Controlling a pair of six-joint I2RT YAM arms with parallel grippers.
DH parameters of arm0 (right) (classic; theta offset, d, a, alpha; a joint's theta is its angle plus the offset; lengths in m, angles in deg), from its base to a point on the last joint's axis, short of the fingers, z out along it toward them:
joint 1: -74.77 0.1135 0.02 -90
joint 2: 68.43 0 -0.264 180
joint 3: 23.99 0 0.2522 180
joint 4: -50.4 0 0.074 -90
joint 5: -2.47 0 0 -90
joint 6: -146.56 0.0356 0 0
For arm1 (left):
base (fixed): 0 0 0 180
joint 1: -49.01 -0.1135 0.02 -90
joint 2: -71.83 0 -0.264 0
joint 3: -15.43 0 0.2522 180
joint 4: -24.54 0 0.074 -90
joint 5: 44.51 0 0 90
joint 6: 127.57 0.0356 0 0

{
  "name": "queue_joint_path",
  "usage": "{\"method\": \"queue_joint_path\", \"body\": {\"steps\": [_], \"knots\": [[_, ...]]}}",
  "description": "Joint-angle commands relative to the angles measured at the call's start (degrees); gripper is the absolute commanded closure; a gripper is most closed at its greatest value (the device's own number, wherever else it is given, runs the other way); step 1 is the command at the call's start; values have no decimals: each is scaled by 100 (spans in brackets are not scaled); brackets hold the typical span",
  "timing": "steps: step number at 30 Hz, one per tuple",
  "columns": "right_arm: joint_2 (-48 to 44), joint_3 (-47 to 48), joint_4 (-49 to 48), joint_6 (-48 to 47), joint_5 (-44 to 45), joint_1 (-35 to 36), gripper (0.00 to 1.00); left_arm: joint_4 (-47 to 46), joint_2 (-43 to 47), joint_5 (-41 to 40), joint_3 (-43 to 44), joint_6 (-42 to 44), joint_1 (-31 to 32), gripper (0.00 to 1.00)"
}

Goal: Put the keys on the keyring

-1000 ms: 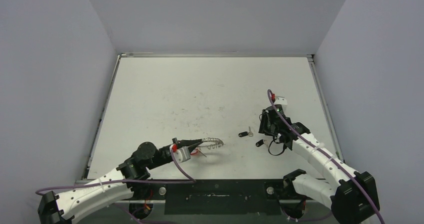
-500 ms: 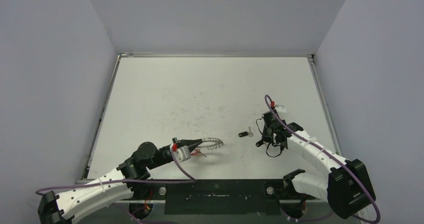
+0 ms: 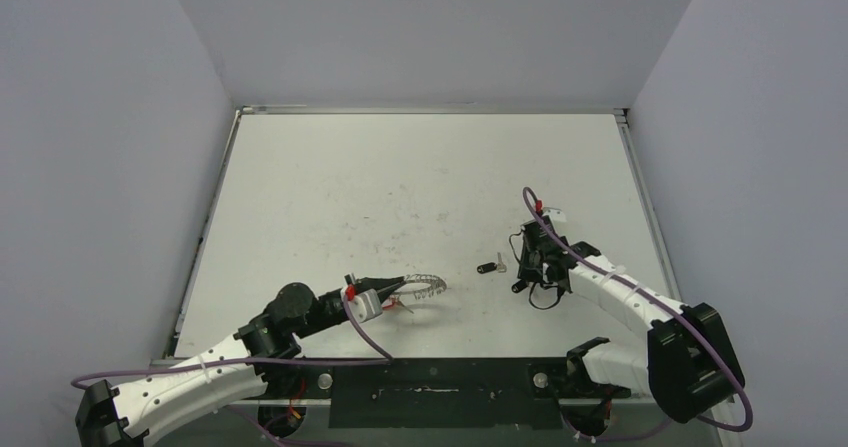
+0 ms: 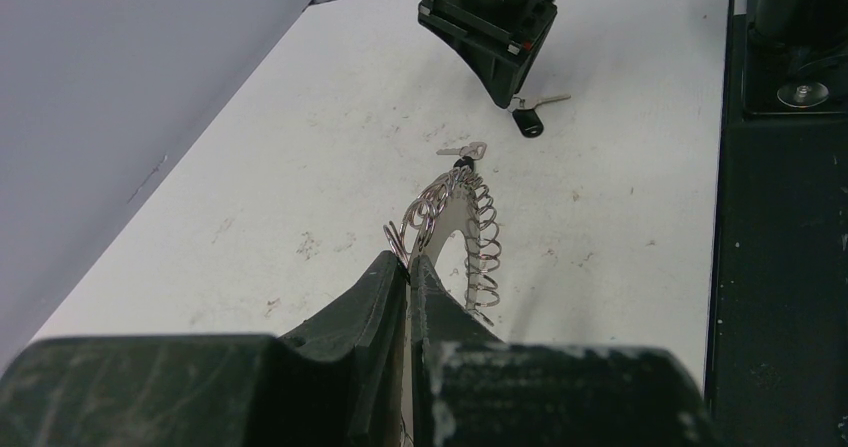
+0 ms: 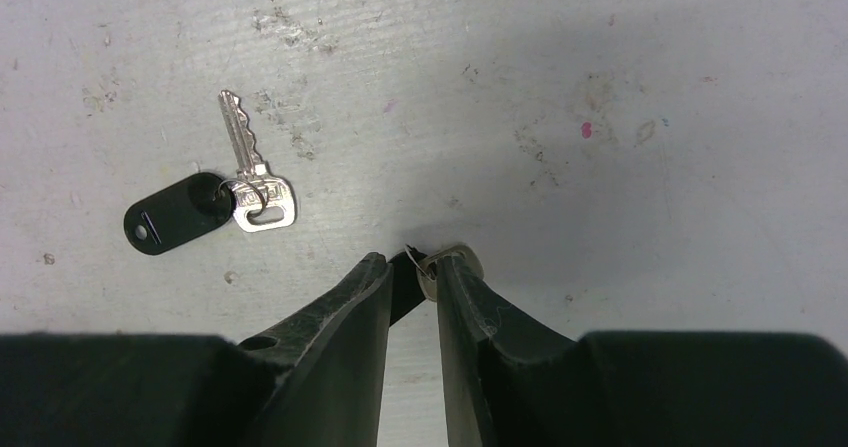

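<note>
My left gripper is shut on the near edge of the keyring, a grey ring with wire loops along its rim. It holds the keyring on edge, well above the table. One of the keys, with a black head and a silver blade, lies flat on the table. In the left wrist view this key sits just past the keyring's far end. My right gripper points down at the table. Its tips are closing around the other key, which rests on the surface.
The white table is scuffed and ringed by grey walls. A black base strip runs along the near edge. Purple cables loop off both wrists.
My right gripper has shifted left and down onto the nearer key and its jaws have narrowed round it. The left gripper and keyring have stayed put.
</note>
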Motion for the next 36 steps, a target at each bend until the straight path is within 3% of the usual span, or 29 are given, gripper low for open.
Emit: {"method": "queue_joint_path", "body": {"steps": [1,5,11,17,27,36], "knots": [[133,98,-181,-86,-9,-58,75,-403,-6,-34,130,-61,-3,100],[301,75,-222,-111,-8,-96,76,-417,-20,-32,131,-61,-3,100],[348,125,-246,-185,-152,-108,100,-422,-33,-14,131,-61,-4,100],[37,427,55,-519,-321,-112,100,-404,-24,-22,131,-85,-4,100],[-252,1388,231,-1594,-2196,34,100,-426,-74,-19,131,-224,-4,100],[126,2513,498,-2653,-2750,1196,100,-552,-151,147,88,-425,-4,100]]}}
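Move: The nearer key, with its black tag, lies practically under the right fingertips, about 1 cm below them; the tag sits just left of the key. The second key and tag lie some 8 cm to the right hand's left and 4 cm farther out, while the large keyring is held up about 20 cm to its left, 6 cm back and 16 cm higher. From the left hand the nearer key is about 25 cm right, 8 cm ahead and 18 cm down. The nearer key's small ring gets pinched by the right fingers, which sink about 1 cm onto it and shut. The right hand then lifts the key some 13 cm and carries it about 11 cm left towards the large keyring, passing above the second key and turning roughly 40 degrees counter-clockwise. The left hand keeps its hold on the keyring, almost still. ##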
